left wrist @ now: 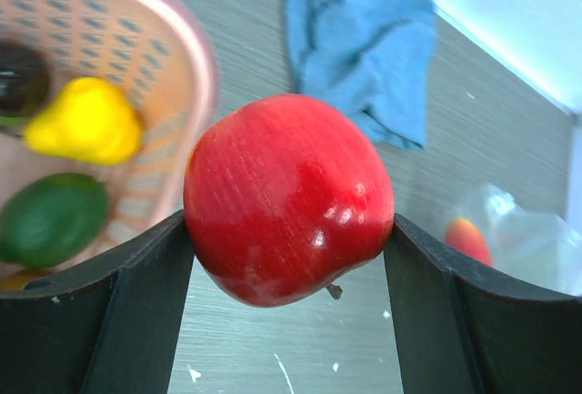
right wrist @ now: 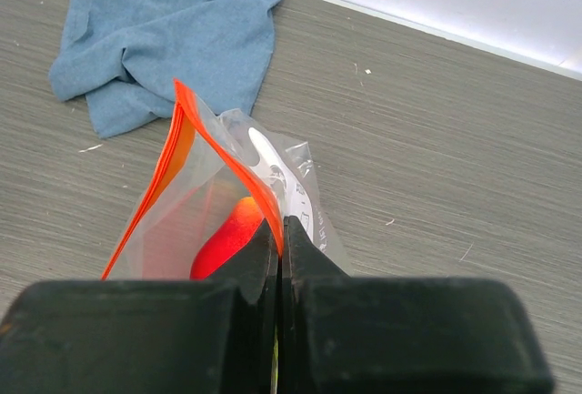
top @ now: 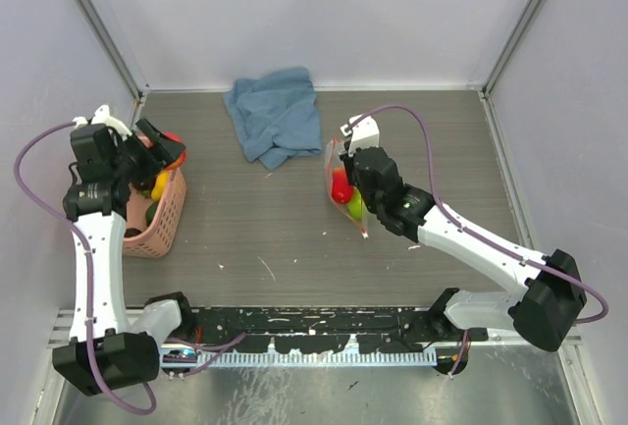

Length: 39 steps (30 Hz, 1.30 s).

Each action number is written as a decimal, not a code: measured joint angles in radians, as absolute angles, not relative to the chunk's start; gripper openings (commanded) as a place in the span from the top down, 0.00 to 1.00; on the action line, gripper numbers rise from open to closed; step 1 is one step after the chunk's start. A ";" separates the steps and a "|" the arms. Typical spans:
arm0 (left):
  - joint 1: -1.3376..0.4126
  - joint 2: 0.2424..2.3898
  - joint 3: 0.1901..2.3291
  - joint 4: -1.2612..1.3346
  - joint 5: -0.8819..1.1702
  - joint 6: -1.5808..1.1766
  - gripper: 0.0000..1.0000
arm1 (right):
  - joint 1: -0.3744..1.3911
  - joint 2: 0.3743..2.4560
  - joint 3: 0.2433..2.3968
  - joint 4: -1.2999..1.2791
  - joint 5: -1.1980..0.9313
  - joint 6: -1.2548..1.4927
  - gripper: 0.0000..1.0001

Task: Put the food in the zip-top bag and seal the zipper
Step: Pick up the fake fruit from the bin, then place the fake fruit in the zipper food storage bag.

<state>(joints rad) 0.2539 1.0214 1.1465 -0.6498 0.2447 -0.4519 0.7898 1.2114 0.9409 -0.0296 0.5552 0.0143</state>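
Observation:
My left gripper (left wrist: 289, 230) is shut on a glossy red apple (left wrist: 286, 196), held above the pink basket's (top: 167, 219) right rim; it also shows in the top view (top: 169, 148). In the basket lie a yellow fruit (left wrist: 86, 121), a green fruit (left wrist: 50, 217) and a dark brown one (left wrist: 20, 75). My right gripper (right wrist: 280, 235) is shut on the red-orange zipper (right wrist: 227, 162) of the clear zip-top bag (top: 345, 187), holding its mouth open. A red-orange fruit (right wrist: 227, 239) and a green one (top: 354, 208) sit inside the bag.
A crumpled blue cloth (top: 278, 114) lies at the back middle of the grey table, between basket and bag. White walls close the back and sides. The bag also shows far right in the left wrist view (left wrist: 518, 239).

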 measured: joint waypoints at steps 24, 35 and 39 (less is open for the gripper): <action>-0.424 0.959 0.941 -0.199 0.386 -0.703 0.46 | 0.797 1.283 1.058 -0.138 0.432 0.072 0.99; -0.599 1.000 0.857 -0.003 0.291 -0.728 0.47 | 0.797 1.372 1.124 -0.177 0.348 0.111 0.99; -0.643 1.000 0.805 0.067 0.253 -0.737 0.47 | 0.797 1.387 1.125 -0.186 0.331 0.123 0.99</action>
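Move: The left gripper already holds the red fruit, clear of the bin. From it, the bag's open mouth is about 37 cm to the right, roughly level forward and some 4 cm lower. The bin's middle is about 14 cm left, 2 cm back and 18 cm below; the blue cloth lies about 26 cm ahead, 22 cm right, on the table. The right fingers pinch the bag, its mouth about 3 cm to their left and 3 cm below, with the red fruit some 39 cm to their left. Swing the left gripper about 29 cm to the right, away from the bin and up to the bag's mouth, drawing back some 6 cm and turning clockwise roughly 45 degrees; rise slightly, then sink a little at the end, keeping the grip on the red fruit. Meanwhile bring the pinched bag about 6 cm left to meet the fruit, dipping the right hand late. ##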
